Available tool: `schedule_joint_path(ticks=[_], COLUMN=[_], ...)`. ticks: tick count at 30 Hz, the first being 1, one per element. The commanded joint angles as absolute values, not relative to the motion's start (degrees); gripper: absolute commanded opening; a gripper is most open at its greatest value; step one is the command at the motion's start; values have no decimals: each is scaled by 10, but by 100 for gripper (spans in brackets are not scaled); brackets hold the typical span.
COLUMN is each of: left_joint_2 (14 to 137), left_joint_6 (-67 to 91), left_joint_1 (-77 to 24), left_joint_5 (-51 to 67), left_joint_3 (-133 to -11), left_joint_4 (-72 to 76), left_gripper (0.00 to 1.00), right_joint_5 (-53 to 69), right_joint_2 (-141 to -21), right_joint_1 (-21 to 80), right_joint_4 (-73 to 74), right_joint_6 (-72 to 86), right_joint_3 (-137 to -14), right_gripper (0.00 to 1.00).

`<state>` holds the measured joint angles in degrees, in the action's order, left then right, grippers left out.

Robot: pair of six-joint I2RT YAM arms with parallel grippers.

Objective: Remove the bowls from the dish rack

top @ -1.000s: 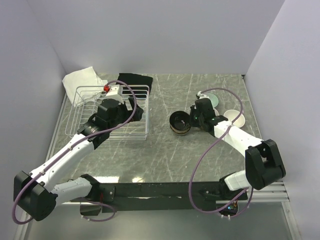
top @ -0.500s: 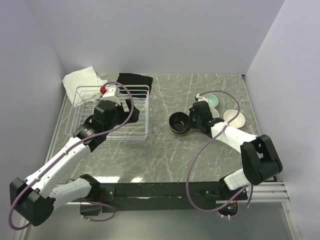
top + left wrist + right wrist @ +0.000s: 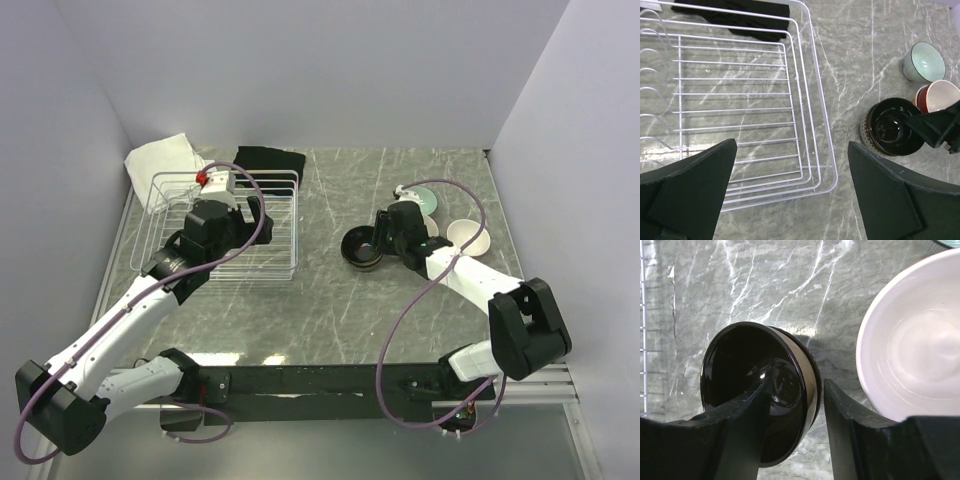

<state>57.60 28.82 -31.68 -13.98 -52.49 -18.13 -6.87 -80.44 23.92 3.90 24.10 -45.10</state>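
Observation:
The white wire dish rack [image 3: 215, 240] stands at the left, and its floor [image 3: 730, 100] shows no bowls in the left wrist view. My left gripper [image 3: 258, 215] [image 3: 791, 145] hangs open above the rack's near right corner, holding nothing. A dark bowl with a black inside [image 3: 362, 247] [image 3: 755, 385] [image 3: 890, 127] rests on the table. My right gripper [image 3: 380, 243] [image 3: 797, 384] is open astride its rim, one finger inside and the other finger [image 3: 840, 410] just clear of the wall. A pale teal bowl [image 3: 425, 198] [image 3: 924, 61] and a red bowl with a pale inside [image 3: 940, 95] [image 3: 915, 340] stand beside it.
A white cloth [image 3: 160, 160] and a black cloth [image 3: 270, 160] [image 3: 735, 12] lie behind the rack. Grey walls close the table on the left, back and right. The red bowl sits close to my right gripper's outer finger.
My right gripper's jaws have parted from the dark bowl's rim, leaving it on the table. The left arm has shifted slightly to the left over the rack, still open.

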Motion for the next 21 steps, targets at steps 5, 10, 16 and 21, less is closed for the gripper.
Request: schedule_joint_path(ticks=[5,10,16,21], left_joint_2=[575,574,577,579], left_joint_6=[263,255,250,247], left_joint_1=[-315,-315,-315,-315], left_joint_5=[-169,-179,-180,-182], left_joint_3=[-562,-567,-566,-573], left_joint_4=[-173,-177,-177,-180], left_gripper=[100,99,99,99], right_joint_5=[-102,-101,-99,-99], right_joint_2=[-756,-735,-750,-771], right_joint_1=[240,240,240,239], right_joint_4=[68,83,76,67], right_joint_6=[238,244,252,254], right_joint_3=[-481,-469,-456,-454], right_gripper=[54,36,20,12])
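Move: The black bowl, set on its stack, has its middle about 4 cm left of the right hand, 1 cm back and 3 cm below, the fingers half open at its right rim. From that hand, the white bowl in the red one lies some 10 cm right and 2 cm ahead, the green bowl about 9 cm right and 8 cm ahead. For the left hand, the black bowl is roughly 24 cm right, 3 cm ahead and 18 cm down. The right hand rises some 2 cm from the black bowl's right rim, easing back and right, its fingers closing. ##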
